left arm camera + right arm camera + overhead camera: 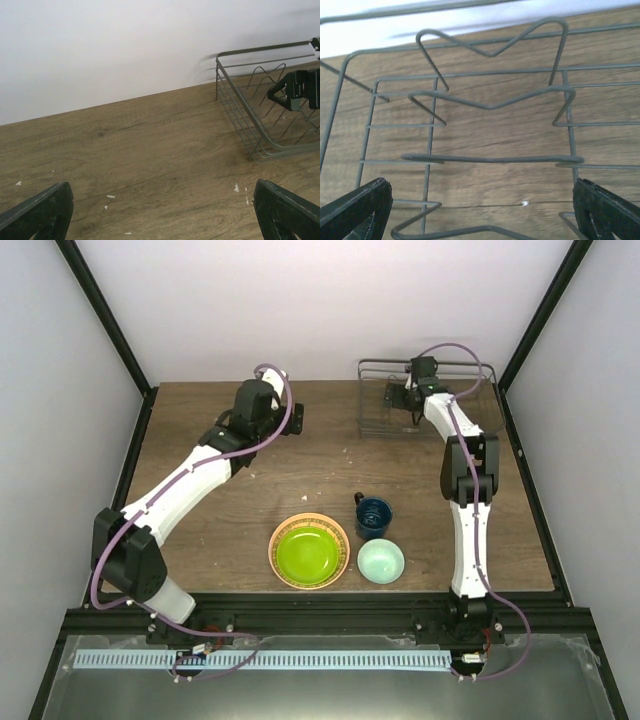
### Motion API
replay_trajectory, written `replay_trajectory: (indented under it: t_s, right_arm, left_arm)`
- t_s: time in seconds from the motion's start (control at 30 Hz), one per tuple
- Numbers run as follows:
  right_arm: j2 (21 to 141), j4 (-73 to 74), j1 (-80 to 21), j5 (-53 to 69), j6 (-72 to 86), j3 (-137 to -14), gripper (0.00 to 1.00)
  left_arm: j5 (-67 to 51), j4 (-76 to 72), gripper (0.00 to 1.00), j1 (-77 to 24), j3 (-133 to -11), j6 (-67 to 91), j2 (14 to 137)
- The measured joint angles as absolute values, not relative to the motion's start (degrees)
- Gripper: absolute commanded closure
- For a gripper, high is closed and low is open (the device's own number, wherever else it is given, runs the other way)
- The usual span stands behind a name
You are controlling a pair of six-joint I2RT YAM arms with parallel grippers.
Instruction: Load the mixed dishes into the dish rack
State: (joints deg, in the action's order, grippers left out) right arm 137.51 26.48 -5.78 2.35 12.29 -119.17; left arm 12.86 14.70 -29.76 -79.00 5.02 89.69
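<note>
The wire dish rack (380, 363) stands at the table's back right and holds no dishes. My right gripper (398, 394) is open and empty, hovering inside the rack above its wire dividers (490, 100). My left gripper (296, 419) is open and empty over bare table left of the rack (240, 117). The lime-green plate (308, 553) lies on an orange woven-patterned plate (276, 550) at the front centre. The dark blue mug (374, 517) stands upright beside it. The mint-green bowl (381, 561) sits just in front of the mug.
The wooden table (200, 440) is enclosed by white walls on three sides with black frame posts at the corners. Small white crumbs (236, 188) dot the wood near the left gripper. The right gripper's black fingers (292, 90) show in the left wrist view.
</note>
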Motion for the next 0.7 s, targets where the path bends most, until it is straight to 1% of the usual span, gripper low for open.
replay_trajectory:
  t_s: [0.4,0.7]
  right_arm:
    - [138.0,30.3,-9.8,2.2,11.6,-119.2,0.00]
    - [138.0,33.0,-13.0,-1.5,11.7,-119.1,0.00]
  left_arm:
    - [14.0,15.2,0.00,-29.1,-77.2,4.7,87.3]
    - [14.4,15.5,0.00,-29.1,-76.6,4.6,86.5]
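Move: The dish rack's middle lies about 5 cm to the right of the right hand, roughly level with it fore and aft and some 3 cm lower, so the fingers are already down among its left-hand wires. The blue mug stands about 37 cm back and 12 cm left of this hand, and the mint bowl 48 cm back and 11 cm left. From the left hand, the rack's middle is about 19 cm ahead, 38 cm right and 22 cm lower. Still in contact with the rack's wires, the right hand's open fingers drag the rack along the table to the left, some 6 cm, while drawing back about 3 cm and sinking a little. The fingers tip slightly farther down and swing a few degrees counter-clockwise. The empty, open left hand eases about 2 cm left and back. ##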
